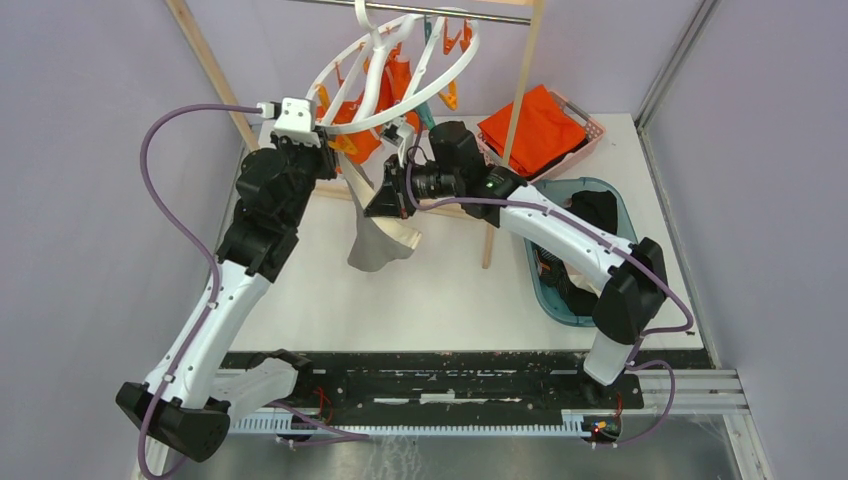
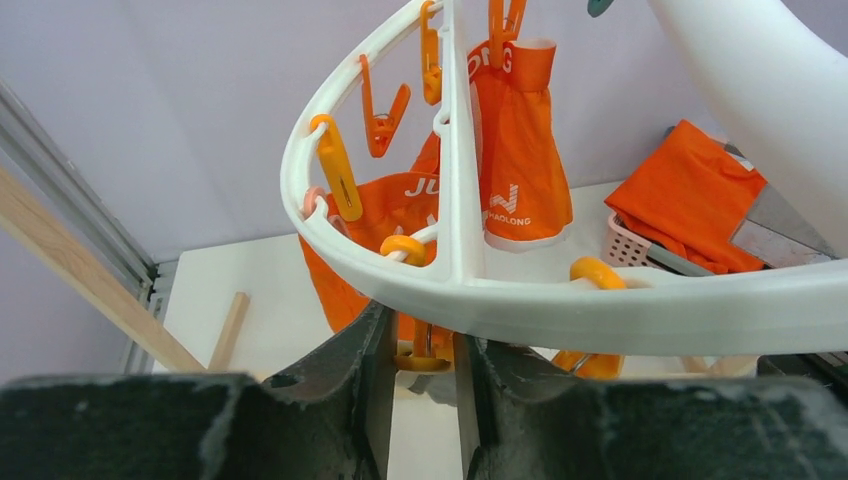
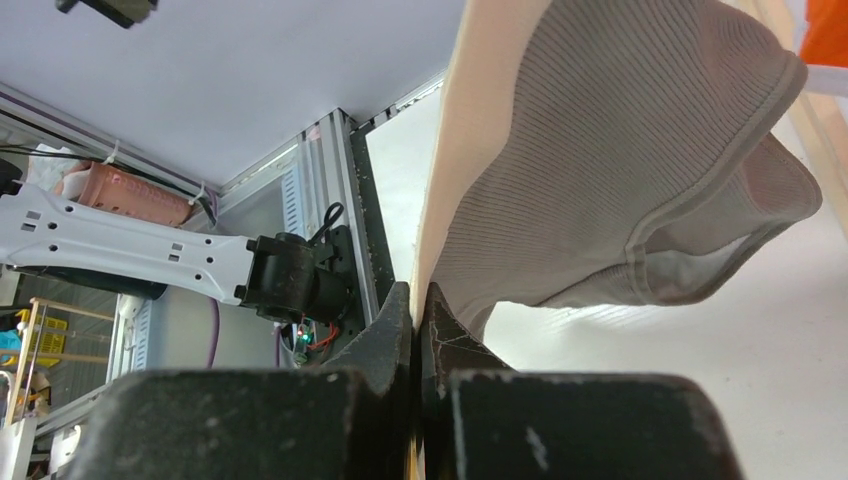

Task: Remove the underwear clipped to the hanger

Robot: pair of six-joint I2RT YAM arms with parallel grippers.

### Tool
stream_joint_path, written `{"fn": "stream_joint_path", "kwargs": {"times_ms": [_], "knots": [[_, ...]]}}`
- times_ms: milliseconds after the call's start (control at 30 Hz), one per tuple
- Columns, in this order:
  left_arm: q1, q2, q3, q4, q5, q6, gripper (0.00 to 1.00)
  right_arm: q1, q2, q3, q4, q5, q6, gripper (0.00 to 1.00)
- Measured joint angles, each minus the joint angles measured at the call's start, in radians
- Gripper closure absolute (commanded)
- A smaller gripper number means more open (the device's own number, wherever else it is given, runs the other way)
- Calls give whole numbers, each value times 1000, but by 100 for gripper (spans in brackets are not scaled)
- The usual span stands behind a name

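The white ring hanger hangs by its hook from the bar, with orange pegs dangling from it. Bright orange underwear stays clipped under its spokes. My left gripper sits just beneath the ring's near rim, its fingers partly open. Beige-grey underwear hangs down from that side of the ring. My right gripper is shut on the edge of this ribbed garment. A black garment lies in the teal tub.
A wooden-post frame with a metal bar carries the hanger. A pink basket at the back right holds a folded orange cloth. The teal tub stands at the right, partly under my right arm.
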Motion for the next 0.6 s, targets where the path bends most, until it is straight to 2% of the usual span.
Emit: {"fn": "stream_joint_path", "kwargs": {"times_ms": [67,167,233,467,600], "knots": [[0,0,-6,3,3,0,69,3,0,0,0,0,0,99],[0,0,-14,9,14,-1,47,6,0,0,-1,0,-2,99],[0,-3,-25,14,21,-3,40,6,0,0,-7,1,-5,99],[14,-101,-100,16,46,-10,35,6,0,10,-44,4,-23,99],[36,-174,-97,-22,101,51,32,6,0,27,-75,-3,-82,100]]}}
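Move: The pinched orange clip is already between the left fingers, about 1 cm ahead of the hand point. A second orange clip hangs about 5 cm to its right on the same rim, level with it; the orange garments hang some 12 cm ahead and 3 cm right of the hand. From the right hand, which already holds the grey underwear's waistband, the pinched clip is about 9 cm ahead, 6 cm left and 8 cm up. Let go of the clip with the left gripper: ease down about 1.5 cm while the fingers spread wide, then pull back from the rim about 4 cm, rising some 2 cm and drifting slightly left. Keep the right gripper shut on the waistband, almost still, holding the underwear out below the ring. ##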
